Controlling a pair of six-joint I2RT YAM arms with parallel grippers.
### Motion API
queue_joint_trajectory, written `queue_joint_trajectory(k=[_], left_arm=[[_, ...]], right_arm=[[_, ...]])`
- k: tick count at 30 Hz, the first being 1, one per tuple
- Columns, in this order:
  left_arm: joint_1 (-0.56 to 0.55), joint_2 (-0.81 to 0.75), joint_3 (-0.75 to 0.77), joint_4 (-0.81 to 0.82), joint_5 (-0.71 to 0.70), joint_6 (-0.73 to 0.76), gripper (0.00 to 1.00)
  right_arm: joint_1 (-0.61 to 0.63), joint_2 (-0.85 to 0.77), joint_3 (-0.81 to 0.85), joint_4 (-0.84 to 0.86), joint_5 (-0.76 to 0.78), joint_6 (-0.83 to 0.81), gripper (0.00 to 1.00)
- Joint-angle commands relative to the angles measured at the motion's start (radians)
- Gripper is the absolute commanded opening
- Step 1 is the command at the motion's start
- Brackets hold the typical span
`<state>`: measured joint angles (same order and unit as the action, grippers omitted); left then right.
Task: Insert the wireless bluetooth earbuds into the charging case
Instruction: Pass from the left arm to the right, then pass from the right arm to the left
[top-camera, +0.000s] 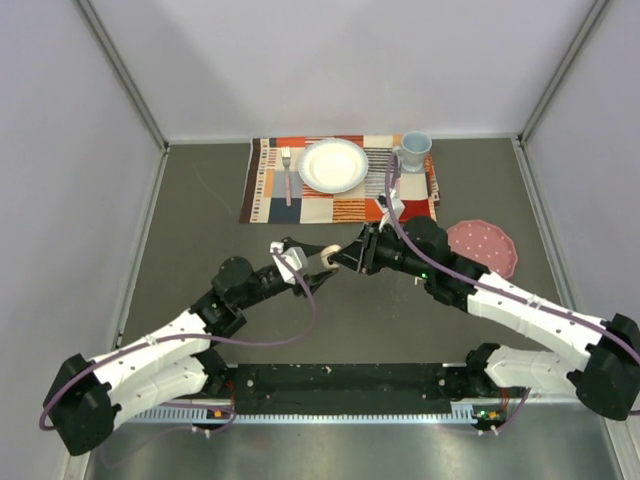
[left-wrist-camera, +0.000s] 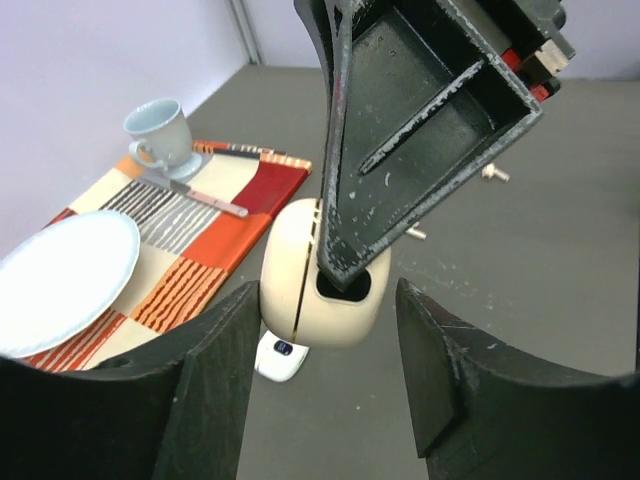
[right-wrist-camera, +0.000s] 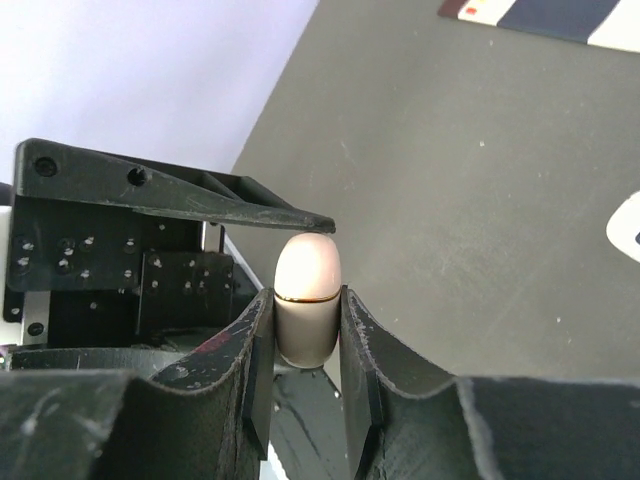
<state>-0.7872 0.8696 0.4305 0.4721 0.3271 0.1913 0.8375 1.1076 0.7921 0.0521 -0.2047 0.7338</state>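
Note:
A cream rounded charging case (right-wrist-camera: 308, 295), lid closed along a gold seam, hangs in the air with my right gripper (right-wrist-camera: 305, 300) shut on its two sides. In the left wrist view the same case (left-wrist-camera: 300, 290) sits just beyond my left gripper (left-wrist-camera: 320, 305), whose fingers (left-wrist-camera: 215, 370) stand open with gaps on both sides of it. Both grippers meet above the middle of the table, right gripper (top-camera: 340, 257) and left gripper (top-camera: 318, 270). Two tiny white pieces that look like earbuds (left-wrist-camera: 490, 172) lie on the table behind.
A small white case with a blue mark (left-wrist-camera: 280, 357) lies on the table under the held case. A patterned placemat (top-camera: 270, 190) at the back carries a plate (top-camera: 333, 165), fork (top-camera: 287, 175) and cup (top-camera: 415, 150). A pink dotted disc (top-camera: 483, 246) lies at the right.

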Motion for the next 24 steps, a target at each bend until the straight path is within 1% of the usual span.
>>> queue_joint_trajectory(k=[1, 7, 10, 13, 17, 19, 20, 23, 24], left_arm=[[-0.004, -0.04, -0.045, 0.193, 0.043, -0.092, 0.64], [-0.004, -0.041, -0.093, 0.295, 0.063, -0.084, 0.66], [-0.004, -0.044, -0.116, 0.373, 0.035, -0.095, 0.66], [-0.004, -0.06, -0.141, 0.416, -0.022, -0.121, 0.68], [-0.003, -0.087, -0.134, 0.396, -0.1, -0.171, 0.74], [0.0, -0.099, -0.11, 0.341, -0.169, -0.225, 0.77], [0.005, -0.101, -0.099, 0.323, -0.178, -0.246, 0.78], [0.042, -0.093, -0.055, 0.272, -0.149, -0.341, 0.82], [0.054, -0.08, -0.046, 0.27, -0.132, -0.398, 0.83]], right_arm=[[0.003, -0.066, -0.008, 0.144, 0.022, -0.007, 0.0], [0.002, -0.104, -0.024, 0.173, 0.008, 0.012, 0.0], [0.002, -0.121, -0.028, 0.186, -0.002, 0.021, 0.0], [0.0, -0.146, -0.04, 0.209, -0.001, 0.022, 0.0], [-0.002, -0.183, -0.066, 0.222, 0.019, -0.004, 0.0], [-0.008, -0.205, -0.083, 0.244, 0.031, -0.016, 0.0], [-0.008, -0.213, -0.103, 0.256, 0.031, -0.022, 0.0], [-0.012, -0.244, -0.138, 0.294, 0.033, -0.048, 0.0], [-0.012, -0.25, -0.148, 0.304, 0.03, -0.068, 0.0]])
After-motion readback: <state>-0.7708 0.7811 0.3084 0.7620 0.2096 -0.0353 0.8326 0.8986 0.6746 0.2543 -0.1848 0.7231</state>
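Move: The charging case is already pinched in the right fingers, its middle about 1 cm forward and 1 cm left of that hand point; from the left hand it lies roughly 2 cm right and 1 cm ahead, between the loosened fingertips. From the right hand, a white case lies on the table some 5 cm ahead, 2 cm right and 17 cm below, an earbud about 17 cm right and level fore-and-aft, and the plate some 27 cm ahead and 2 cm left. The right hand keeps its pinch on the charging case and lifts it about 6 cm, drifting a couple of centimetres to the right, away from the left gripper, and a little back late in the rise, while its fingers tilt up from a downward slant to nearly level. The left hand opens its already loosened fingers well wider, coming clear of the case as it rises about 4 cm with its fingertips tipping up some 15 degrees, first easing back a centimetre, then going about 2 cm left and forward again. ##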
